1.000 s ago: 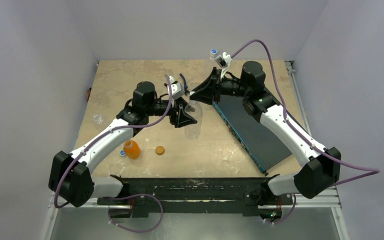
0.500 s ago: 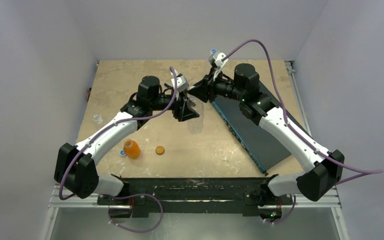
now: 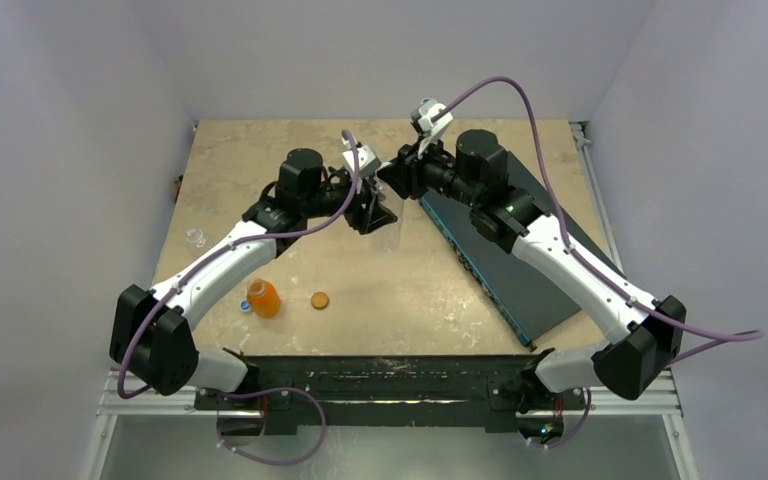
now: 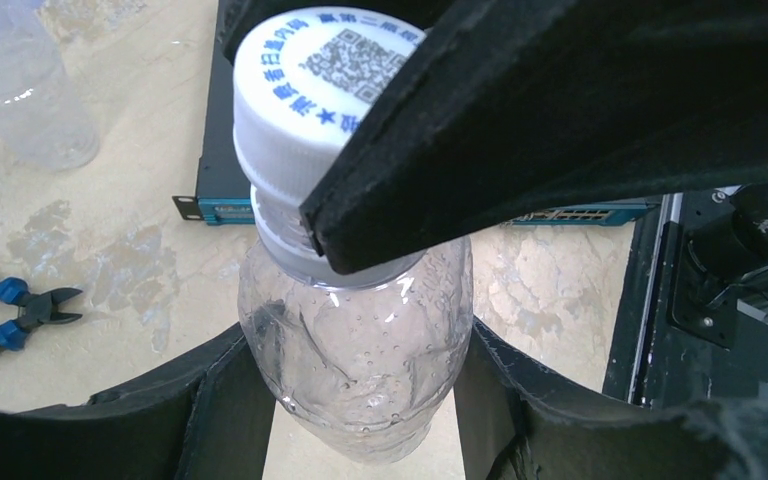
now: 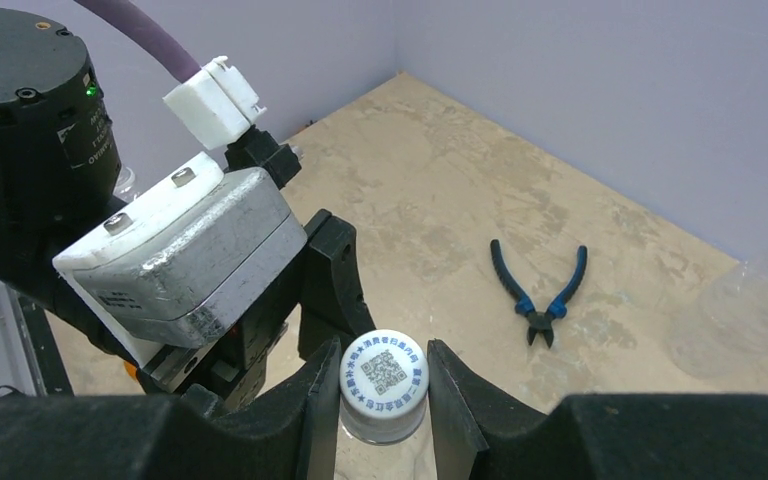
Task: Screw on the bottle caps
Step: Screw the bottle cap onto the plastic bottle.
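My left gripper (image 4: 360,405) is shut on the body of a clear bottle (image 4: 360,330), held above the table near its middle (image 3: 390,235). A white cap (image 5: 384,383) with blue print sits on the bottle's neck. My right gripper (image 5: 384,392) is shut on that cap (image 4: 305,95), one finger on each side. An orange bottle (image 3: 264,298) stands near the front left, with a small blue cap (image 3: 245,307) beside it. A flat orange-brown cap (image 3: 320,299) lies to its right. Another clear bottle (image 3: 196,238) stands near the left edge.
A black flat device (image 3: 510,265) lies slantwise on the right half of the table. Blue-handled pliers (image 5: 540,290) lie on the table toward the back. A further clear bottle (image 5: 750,310) shows at the right edge of the right wrist view.
The left gripper has carried the bottle a little toward the back of the table. The right gripper has followed, and its wrist has turned.
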### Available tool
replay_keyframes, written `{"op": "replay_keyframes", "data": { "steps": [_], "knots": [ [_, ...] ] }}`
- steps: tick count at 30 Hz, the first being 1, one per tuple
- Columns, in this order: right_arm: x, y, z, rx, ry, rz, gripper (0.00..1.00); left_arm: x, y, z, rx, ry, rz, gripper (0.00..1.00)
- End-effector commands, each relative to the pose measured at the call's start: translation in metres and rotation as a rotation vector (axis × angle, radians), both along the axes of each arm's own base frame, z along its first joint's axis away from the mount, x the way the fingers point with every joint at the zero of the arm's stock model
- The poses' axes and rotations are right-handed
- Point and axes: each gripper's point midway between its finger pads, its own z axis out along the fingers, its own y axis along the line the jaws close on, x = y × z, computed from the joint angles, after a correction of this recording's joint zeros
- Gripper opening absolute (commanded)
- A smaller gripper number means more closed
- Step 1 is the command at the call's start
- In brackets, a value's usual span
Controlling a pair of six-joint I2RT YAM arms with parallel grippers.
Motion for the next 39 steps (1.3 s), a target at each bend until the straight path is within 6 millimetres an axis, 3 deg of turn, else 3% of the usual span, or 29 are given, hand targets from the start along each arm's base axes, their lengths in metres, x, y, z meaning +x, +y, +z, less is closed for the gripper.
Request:
{"op": "replay_keyframes", "data": {
  "steps": [1,8,20,29,35,39],
  "knots": [
    [-0.023,0.004,-0.008,-0.013,0.082,0.045,0.39,0.033,0.009,0.041,-0.031,-0.145,0.108,0.0],
    [-0.032,0.006,0.007,0.035,0.066,0.085,0.53,0.027,0.008,0.028,0.003,-0.14,0.076,0.0],
    [-0.037,-0.003,0.007,0.025,0.063,0.072,0.77,0.016,0.007,0.022,0.021,-0.141,0.018,0.0],
    [-0.062,-0.016,0.009,0.03,0.084,0.143,0.8,-0.013,0.002,0.011,0.016,-0.113,-0.119,0.0],
    [-0.052,-0.035,0.001,0.053,0.135,0.072,0.8,-0.036,0.002,0.01,-0.004,-0.101,-0.205,0.0],
    [-0.05,-0.038,0.009,0.082,0.14,0.072,0.8,-0.046,0.002,0.006,0.001,-0.078,-0.244,0.0]
  ]
}}
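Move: The right hand already pinches the white bottle cap, right at its finger pads, with the held plastic bottle's middle some 10 cm below and 2 cm back. From that hand, the pliers lie about 15 cm ahead, 6 cm left and 34 cm down; the capped bottle stands roughly 20 cm ahead, 8 cm right, 25 cm down. From the left hand, gripping the bottle, the cap is about 9 cm up, 2 cm ahead and 1 cm right. Right fingers open, release the cap and withdraw back-right about 6 cm; left hand draws the bottle back 3 cm. ##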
